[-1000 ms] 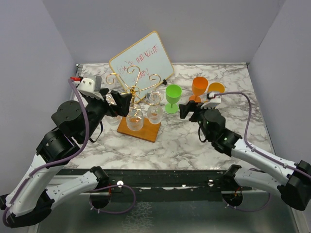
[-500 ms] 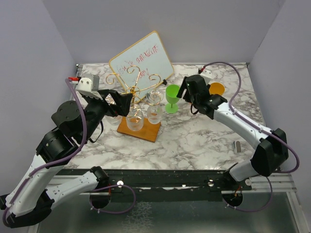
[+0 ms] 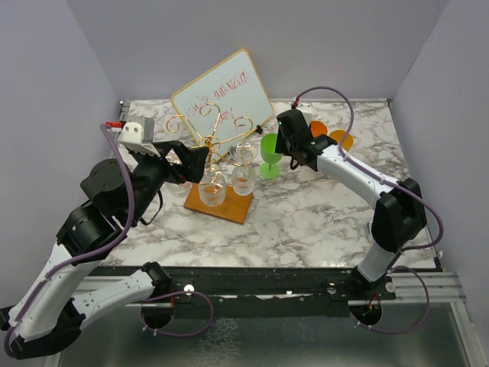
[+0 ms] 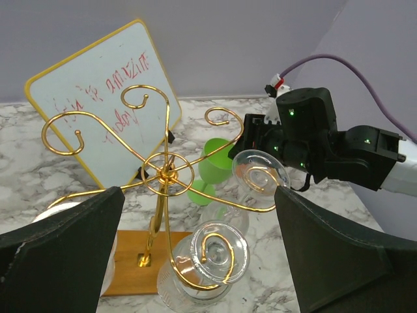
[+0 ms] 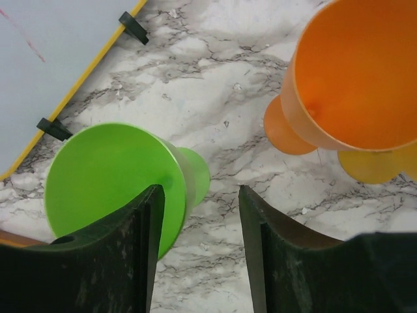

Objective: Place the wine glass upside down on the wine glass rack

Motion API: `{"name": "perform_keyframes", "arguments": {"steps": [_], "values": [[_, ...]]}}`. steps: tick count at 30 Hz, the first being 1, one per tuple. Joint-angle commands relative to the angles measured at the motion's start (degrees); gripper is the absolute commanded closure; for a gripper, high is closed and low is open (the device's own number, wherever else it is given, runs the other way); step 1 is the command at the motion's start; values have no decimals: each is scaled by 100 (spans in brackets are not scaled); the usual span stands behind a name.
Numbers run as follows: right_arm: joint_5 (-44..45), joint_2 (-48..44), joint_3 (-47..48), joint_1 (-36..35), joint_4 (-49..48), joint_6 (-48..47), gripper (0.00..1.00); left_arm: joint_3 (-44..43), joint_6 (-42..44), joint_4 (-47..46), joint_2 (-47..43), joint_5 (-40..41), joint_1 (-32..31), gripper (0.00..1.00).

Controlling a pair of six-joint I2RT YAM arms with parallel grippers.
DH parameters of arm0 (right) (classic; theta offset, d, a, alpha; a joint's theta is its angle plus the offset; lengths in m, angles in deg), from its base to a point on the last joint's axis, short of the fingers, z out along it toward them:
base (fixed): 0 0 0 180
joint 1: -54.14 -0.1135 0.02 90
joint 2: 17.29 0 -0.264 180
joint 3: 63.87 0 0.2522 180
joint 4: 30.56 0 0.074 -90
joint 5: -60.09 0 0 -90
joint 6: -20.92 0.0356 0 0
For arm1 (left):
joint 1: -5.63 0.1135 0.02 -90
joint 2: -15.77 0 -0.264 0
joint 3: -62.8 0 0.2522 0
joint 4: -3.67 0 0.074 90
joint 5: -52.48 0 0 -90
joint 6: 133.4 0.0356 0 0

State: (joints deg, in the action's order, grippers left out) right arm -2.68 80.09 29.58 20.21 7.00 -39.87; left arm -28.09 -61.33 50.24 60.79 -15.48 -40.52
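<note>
A green wine glass (image 3: pixel 272 147) stands upright on the marble table to the right of the wine glass rack (image 3: pixel 211 130), a gold wire stand on a wooden base (image 3: pixel 221 205). My right gripper (image 3: pixel 285 156) reaches down at the green wine glass (image 5: pixel 111 176) from the right. It is open: its left finger (image 5: pixel 133 254) lies over the bowl's mouth, and the right finger (image 5: pixel 273 254) stands clear outside the wall. My left gripper (image 4: pixel 199 195) is open wide in front of the wine glass rack (image 4: pixel 166 173), touching nothing.
Clear glasses (image 3: pixel 212 187) (image 3: pixel 243 177) hang upside down on the rack's curls. Two orange glasses (image 3: pixel 315 131) (image 3: pixel 340 140) stand right of the green one, close to my right wrist. A tilted whiteboard (image 3: pixel 221 95) leans behind the rack.
My right arm moved a short way back and down, above the green glass, and its jaws have narrowed. The left arm has stayed still.
</note>
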Motion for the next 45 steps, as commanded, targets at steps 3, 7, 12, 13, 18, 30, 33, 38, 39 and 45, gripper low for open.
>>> {"name": "perform_keyframes", "arguments": {"steps": [3,7,12,13,18,30,33,38,39,45], "values": [[-173,325,486,10,403,-540,61,21,14,41,43,-68,-7,1],[-534,376,594,10,456,-649,74,44,-19,39,57,-149,-2,1],[-879,408,633,10,525,-645,82,126,-227,32,62,-309,-4,1],[-910,412,614,10,525,-638,83,135,-280,32,68,-351,-7,1],[-835,282,629,10,494,-662,99,61,-670,-19,173,-576,-7,1],[-77,-2289,-1149,10,-3207,-1192,99,-364,-1685,-944,665,-1195,-6,1],[-207,-2747,-1594,10,-4235,-1281,99,-436,-1984,-1348,806,-1348,-8,1],[-702,-3302,-2076,10,-5594,-1013,99,-566,-2857,-1941,1192,-1453,-7,1],[-846,-3389,-2171,10,-5844,-889,99,-554,-3030,-2116,1259,-1494,-2,2],[-1725,-3671,-2621,9,-7160,-322,99,-818,-3945,-2939,1862,-1597,-7,2]]}}
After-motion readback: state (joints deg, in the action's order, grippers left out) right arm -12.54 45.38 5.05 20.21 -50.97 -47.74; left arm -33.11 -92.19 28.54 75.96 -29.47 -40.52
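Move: The right hand's open fingers straddle the green glass's right rim; the glass's middle lies about 4 cm to that hand's left, 1 cm ahead and 8 cm below. The orange glass is some 12 cm right of the green one and 4 cm farther out, the yellow glass about 19 cm right and 2 cm farther; the nearest hanging clear glass is roughly 8 cm left of it and 9 cm nearer. From the left hand the green glass lies about 22 cm ahead, 16 cm right and 35 cm below. The right hand eases about 2 cm left with a slight counter-clockwise turn while its fingers close, one inside the bowl and one outside, to pinch the green glass's thin right rim, then lifts some 28 cm, drawing back and tilting its fingers up nearly 60 degrees so the foot swings forward and left. Meanwhile the left hand, empty and wide open, travels right and then also up towards the lifted glass, rolling its left side down and turning a little clockwise. ##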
